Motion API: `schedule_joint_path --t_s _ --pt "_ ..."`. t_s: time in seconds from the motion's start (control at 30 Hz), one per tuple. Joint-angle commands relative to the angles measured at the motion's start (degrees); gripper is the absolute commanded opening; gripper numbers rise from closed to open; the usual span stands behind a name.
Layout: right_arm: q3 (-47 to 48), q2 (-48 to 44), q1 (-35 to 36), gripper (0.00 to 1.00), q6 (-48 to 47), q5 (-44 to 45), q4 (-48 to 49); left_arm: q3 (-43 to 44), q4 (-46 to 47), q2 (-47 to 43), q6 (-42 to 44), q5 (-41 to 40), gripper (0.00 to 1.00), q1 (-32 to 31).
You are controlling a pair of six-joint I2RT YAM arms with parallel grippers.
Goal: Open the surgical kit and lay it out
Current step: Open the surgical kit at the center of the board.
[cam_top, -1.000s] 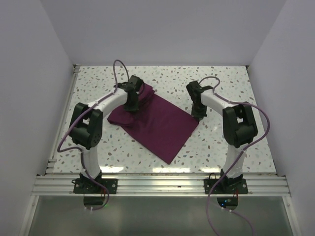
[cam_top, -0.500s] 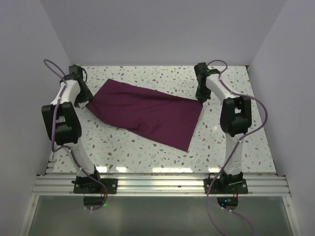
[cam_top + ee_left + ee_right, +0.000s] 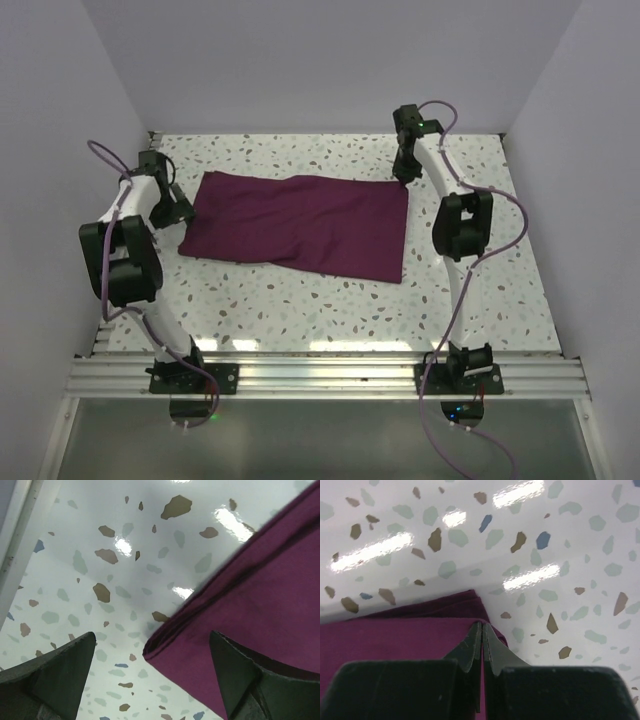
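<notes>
The surgical kit shows as a dark purple cloth [image 3: 300,225] lying spread flat across the middle of the speckled table. My left gripper [image 3: 178,210] sits at the cloth's left end, low over the table. In the left wrist view it [image 3: 152,637] is open, its fingers [image 3: 60,670] wide apart on either side of a folded cloth corner [image 3: 165,652] that rests loose on the table. My right gripper [image 3: 404,178] is at the cloth's far right corner. In the right wrist view it [image 3: 482,626] is shut, pinching the cloth's [image 3: 395,635] edge between its tips.
A metal rail [image 3: 130,230] runs along the table's left edge, close behind the left arm. White walls stand at the back and both sides. The aluminium frame [image 3: 320,375] with both arm bases lies along the near edge.
The left arm swung outward and the right arm moved back, drawing the bunched cloth into a long flat rectangle. The left gripper has opened and let go of its corner. The right gripper stayed shut on its corner.
</notes>
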Motion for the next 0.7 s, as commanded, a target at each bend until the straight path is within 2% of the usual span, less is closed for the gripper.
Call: schedule_joint_path --t_s 0.0,0.07,0.2,0.27,0.3,0.37,0.4,0.43,0.5,0.53,0.67 --pt "-1.83 -4.99 1.08 0.0 -2.67 -6.11 1.95 -0.07 -0.72 -7.82 0.01 0.27 1.0 -0.12" --pt "-5.54 -11.22 3.7 0.0 -4.25 -7.98 3.37 0.02 -0.37 -9.41 -0.26 0.53 1.0 -0.12" --pt "-20.44 -24.23 10.82 0.0 -5.75 -14.47 6.62 1.77 -0.45 -12.83 -1.48 2.46 1.0 -0.03" --pt "-25.83 -31.52 16.61 0.0 -6.36 -18.25 5.59 3.0 -0.37 -14.07 -1.75 3.08 1.0 -0.12" --pt "-31.52 -33.72 18.9 0.0 -6.71 -19.14 4.1 3.27 -0.28 -15.38 -2.01 3.34 1.0 -0.12" --pt "-38.13 -41.25 27.77 0.0 -6.89 -19.5 2.51 3.79 0.07 -16.62 -2.28 3.34 1.0 -0.12" --pt "-44.78 -44.0 30.93 0.0 -6.54 -19.33 0.76 3.8 0.16 -17.67 -2.89 3.26 1.0 -0.12" --pt "-48.33 -46.29 37.4 0.0 -4.71 -18.8 0.13 3.88 0.25 -18.11 -3.16 3.17 1.0 -0.12" --pt "-57.88 -52.53 43.33 0.0 -1.72 -18.45 -2.4 3.88 0.25 -19.78 -4.12 3.17 1.0 -0.12" --pt "-60.55 -54.03 48.58 0.0 2.21 -18.53 -3.38 3.88 0.25 -20.31 -4.3 2.99 1.0 -0.03" --pt "-72.5 -60.63 61.61 0.0 11.72 -20.46 -7.78 4.24 -0.45 -23.12 -5.53 0.8 1.0 -0.12"
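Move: The right hand pinches the wrap's flap at the kit's far right corner, a few centimetres up; the board's near edge, where the flap goes, is some 45 cm back and 18 cm left. The kit's middle lies about 11 cm back and 28 cm left of this hand, its near right corner 27 cm straight back. From the open left hand, the kit's middle is about 29 cm right and 2 cm back, its near left corner 5 cm back and 1 cm right. Still pinching, the right hand sweeps the flap back some 45 cm and left; the open left rises 14 cm. ##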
